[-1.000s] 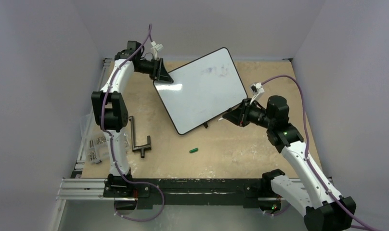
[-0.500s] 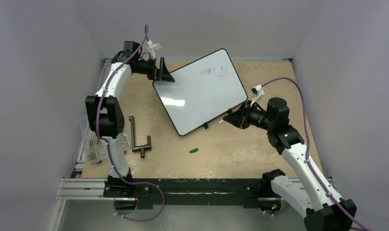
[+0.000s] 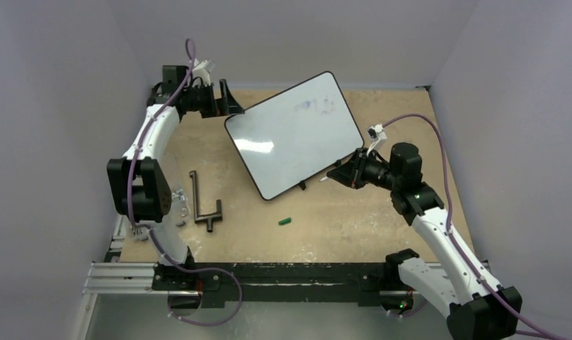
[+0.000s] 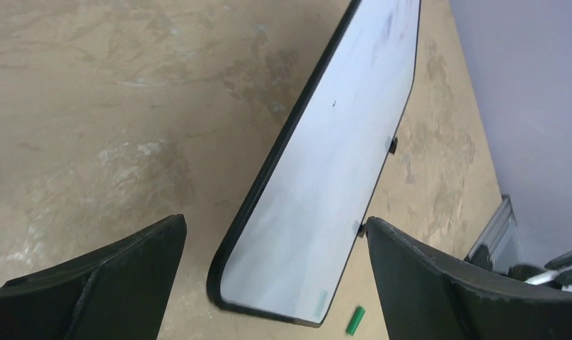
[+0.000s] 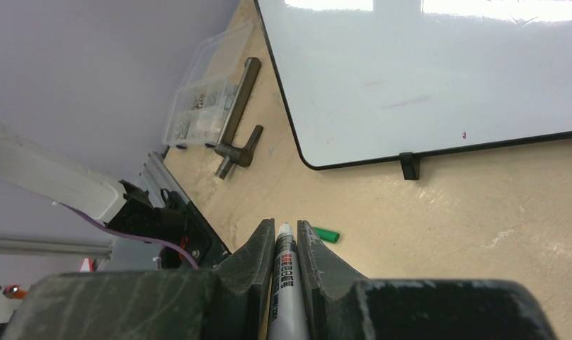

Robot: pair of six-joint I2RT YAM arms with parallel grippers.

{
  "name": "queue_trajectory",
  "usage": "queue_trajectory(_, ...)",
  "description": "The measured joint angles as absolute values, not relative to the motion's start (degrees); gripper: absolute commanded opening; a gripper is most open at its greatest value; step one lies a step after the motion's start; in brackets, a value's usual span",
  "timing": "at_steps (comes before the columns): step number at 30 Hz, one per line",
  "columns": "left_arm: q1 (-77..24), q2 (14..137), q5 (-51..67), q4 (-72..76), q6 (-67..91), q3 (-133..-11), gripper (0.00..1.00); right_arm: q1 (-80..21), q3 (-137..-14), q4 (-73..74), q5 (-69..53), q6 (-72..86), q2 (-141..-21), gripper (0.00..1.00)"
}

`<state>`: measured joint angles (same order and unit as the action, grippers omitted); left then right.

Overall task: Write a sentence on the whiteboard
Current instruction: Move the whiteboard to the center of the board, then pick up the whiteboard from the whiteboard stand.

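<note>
The whiteboard [image 3: 294,134] lies askew in the middle of the table, glossy white with a thin black frame and small black feet. The sentence is not in view; only faint smudged marks [image 3: 315,106] show near the board's far edge. My left gripper [image 3: 226,99] hangs open just off the board's far left corner, touching nothing. In the left wrist view the whiteboard [image 4: 333,177] runs between the spread left gripper [image 4: 275,223]. My right gripper [image 3: 336,173] sits by the board's near right edge, shut on a white marker [image 5: 283,283]. Its tip pokes past the right gripper [image 5: 286,227], short of the whiteboard [image 5: 425,71].
A green marker cap [image 3: 284,221] lies on the table in front of the board, also the green cap [image 5: 325,235] just past my right fingers. A dark T-shaped metal tool [image 3: 202,205] and a clear parts box [image 3: 136,212] sit at the left. A black rail [image 3: 269,273] runs along the near edge.
My left gripper opened, let go of the board's far left corner and drew back to the left. The right gripper stayed in place with the marker.
</note>
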<state>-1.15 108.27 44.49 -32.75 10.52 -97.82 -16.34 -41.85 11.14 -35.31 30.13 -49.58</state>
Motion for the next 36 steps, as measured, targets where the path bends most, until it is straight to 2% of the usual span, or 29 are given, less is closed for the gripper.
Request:
queue_trajectory(5, 3.77, 93.38, 39.2, -16.99, 21.96, -80.23, 1.0, -16.34, -41.85, 9.56, -35.33, 30.85, -51.81, 0.0)
queue_trajectory(9, 5.17, 83.7, 36.84, -5.82, 29.02, -67.35, 0.96, -16.34, -41.85, 8.19, -35.53, 31.05, -53.06, 0.0)
queue_trajectory(15, 4.47, 75.66, 35.31, 5.78, 35.44, -51.94, 0.92, -16.34, -41.85, 5.13, -35.73, 32.01, -54.41, 0.0)
queue_trajectory(18, 4.47, 74.85, 34.33, 6.39, 35.94, -50.39, 0.9, -16.34, -41.85, 3.53, -36.01, 32.88, -54.98, 0.0)
queue_trajectory(21, 4.47, 77.3, 33.87, 0.91, 34.76, -56.88, 0.86, -16.34, -41.85, 2.0, -36.51, 33.47, -55.66, 0.0)
queue_trajectory(29, 4.47, 105.32, 43.7, -23.66, 21.61, -109.34, 0.66, -16.34, -41.93, 1.72, -36.53, 33.41, -56.88, 0.0)
queue_trajectory(33, 4.27, 116.92, 49.63, -36.01, 15.42, -122.67, 0.62, -16.34, -42.02, 1.69, -36.56, 33.36, -56.88, 0.0)
queue_trajectory(36, 3.6, 123.24, 52.29, -43.53, 11.97, -125.71, 0.63, -16.34, -42.04, 1.8, -36.53, 33.21, -56.88, 0.0)
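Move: The whiteboard is propped at a slant, its middle about 20 cm to the left hand's right, 1 cm ahead and 12 cm below; its raised far-left corner is only some 2 cm back and 4 cm below. The green cap sits about 23 cm back, 16 cm right and 21 cm down, the black bracket 18 cm back, 7 cm left and 21 cm down. From the right hand, the whiteboard's middle lies roughly 24 cm ahead, 7 cm left and 14 cm below. Back some 7 cm and 5 cm left, the open left hand pulls away from the whiteboard's far-left corner, turning about 25 degrees counter-clockwise, then arcs up and 13 cm forward past the corner, turns back and sinks about 8 cm beyond it, fingers partly closing. The right hand, still holding the marker, eases roughly 3 cm forward and slightly left towards the board. ##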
